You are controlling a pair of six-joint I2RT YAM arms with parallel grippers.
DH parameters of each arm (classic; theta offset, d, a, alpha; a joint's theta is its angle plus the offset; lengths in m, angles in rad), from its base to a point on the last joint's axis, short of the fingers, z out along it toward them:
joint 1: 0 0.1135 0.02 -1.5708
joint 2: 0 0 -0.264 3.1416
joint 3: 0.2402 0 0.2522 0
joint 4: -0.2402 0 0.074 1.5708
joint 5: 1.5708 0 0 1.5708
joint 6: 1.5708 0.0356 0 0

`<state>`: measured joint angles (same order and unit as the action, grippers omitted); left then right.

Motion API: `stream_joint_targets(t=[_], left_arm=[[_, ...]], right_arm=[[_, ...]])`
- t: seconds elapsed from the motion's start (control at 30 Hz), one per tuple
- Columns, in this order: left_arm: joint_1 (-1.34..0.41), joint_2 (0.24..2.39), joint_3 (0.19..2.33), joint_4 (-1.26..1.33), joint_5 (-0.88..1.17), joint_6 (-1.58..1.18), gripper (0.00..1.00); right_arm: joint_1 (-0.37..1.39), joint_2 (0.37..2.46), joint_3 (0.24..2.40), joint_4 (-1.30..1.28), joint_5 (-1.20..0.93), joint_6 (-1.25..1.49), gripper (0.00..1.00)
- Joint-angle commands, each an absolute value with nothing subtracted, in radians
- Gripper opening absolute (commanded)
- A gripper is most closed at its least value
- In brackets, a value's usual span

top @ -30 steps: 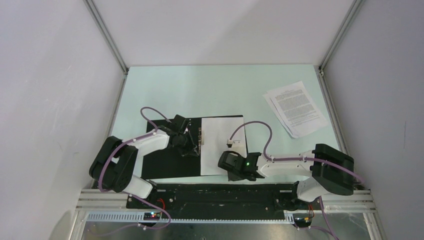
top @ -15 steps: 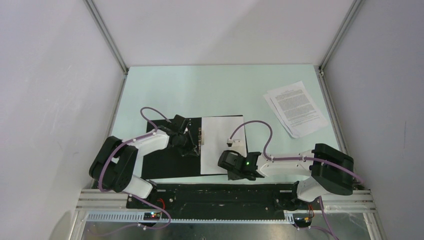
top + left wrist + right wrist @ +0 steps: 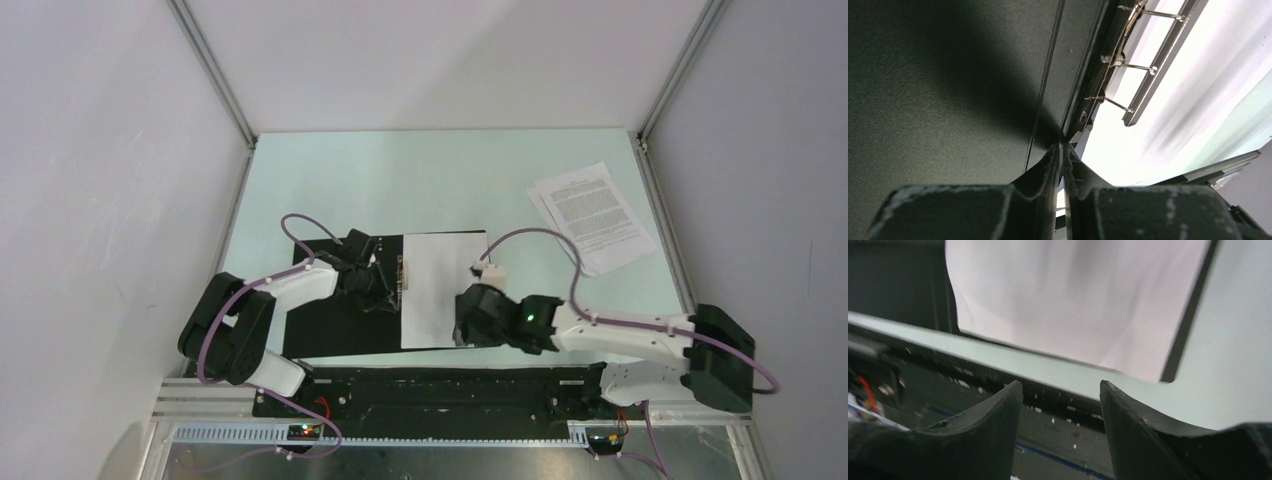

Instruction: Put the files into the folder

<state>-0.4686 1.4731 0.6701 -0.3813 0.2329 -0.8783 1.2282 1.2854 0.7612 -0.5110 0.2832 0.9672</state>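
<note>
The folder lies open near the table's front, black inside. A blank white sheet of the files rests on its right half. The printed files lie fanned at the back right, on the table. My left gripper is down at the folder's spine beside the metal clip. In the left wrist view its jaws are shut, tips against the spine by the clip. My right gripper hovers at the sheet's near right corner, open and empty, with the sheet ahead.
White walls with metal posts enclose the pale green table. A black rail carrying both arm bases runs along the near edge. Purple cables loop above each arm.
The right gripper has opened wider and shifted a little up toward the sheet's near right corner, while its elbow swung out to the right. The left arm has stayed put.
</note>
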Motion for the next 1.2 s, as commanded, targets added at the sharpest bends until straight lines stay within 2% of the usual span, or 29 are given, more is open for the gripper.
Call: stream_joint_targets(t=[0.0,0.1,0.27,0.5,0.77,1.0,1.17], left_arm=[[-0.463,1.455,0.699,-0.425,0.148,-0.807,0.16],[-0.463,1.421,0.745,-0.451,0.14,-0.792,0.23],[-0.465,1.367,0.824,-0.484,0.138,-0.778,0.36],[-0.464,1.346,0.897,-0.49,0.179,-0.778,0.41],[-0.463,1.349,0.951,-0.492,0.209,-0.775,0.41],[-0.463,1.349,0.978,-0.492,0.219,-0.783,0.4],[-0.463,1.346,0.983,-0.492,0.222,-0.793,0.4]], right_arm=[[1.041,1.139,0.772,-0.588,0.34,0.952,0.64],[0.848,1.059,0.759,-0.606,0.374,0.959,0.76],[0.52,0.958,0.665,-0.509,0.257,0.991,0.83],[0.139,0.91,0.516,-0.366,0.153,1.126,0.93],[-0.043,0.85,0.37,-0.21,0.22,1.306,0.99],[-0.192,0.962,0.326,-0.054,0.202,1.386,0.97],[-0.237,1.082,0.318,0.107,0.169,1.429,0.93]])
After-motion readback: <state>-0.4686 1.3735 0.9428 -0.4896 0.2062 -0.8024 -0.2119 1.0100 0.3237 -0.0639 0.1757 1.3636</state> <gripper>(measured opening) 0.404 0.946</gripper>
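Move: The printed files lie about 34 cm ahead of the right hand, 34 cm to its right and 6 cm below. The blank page in the folder is centred some 15 cm ahead and 5 cm left of that hand. From the low left hand, the printed files are roughly 24 cm ahead and 55 cm right; the folder clip is about 8 cm ahead and 4 cm right. Opening, the right hand sweeps 35 cm right-forward towards the files, turning clockwise; the left opens, rising 10 cm. ##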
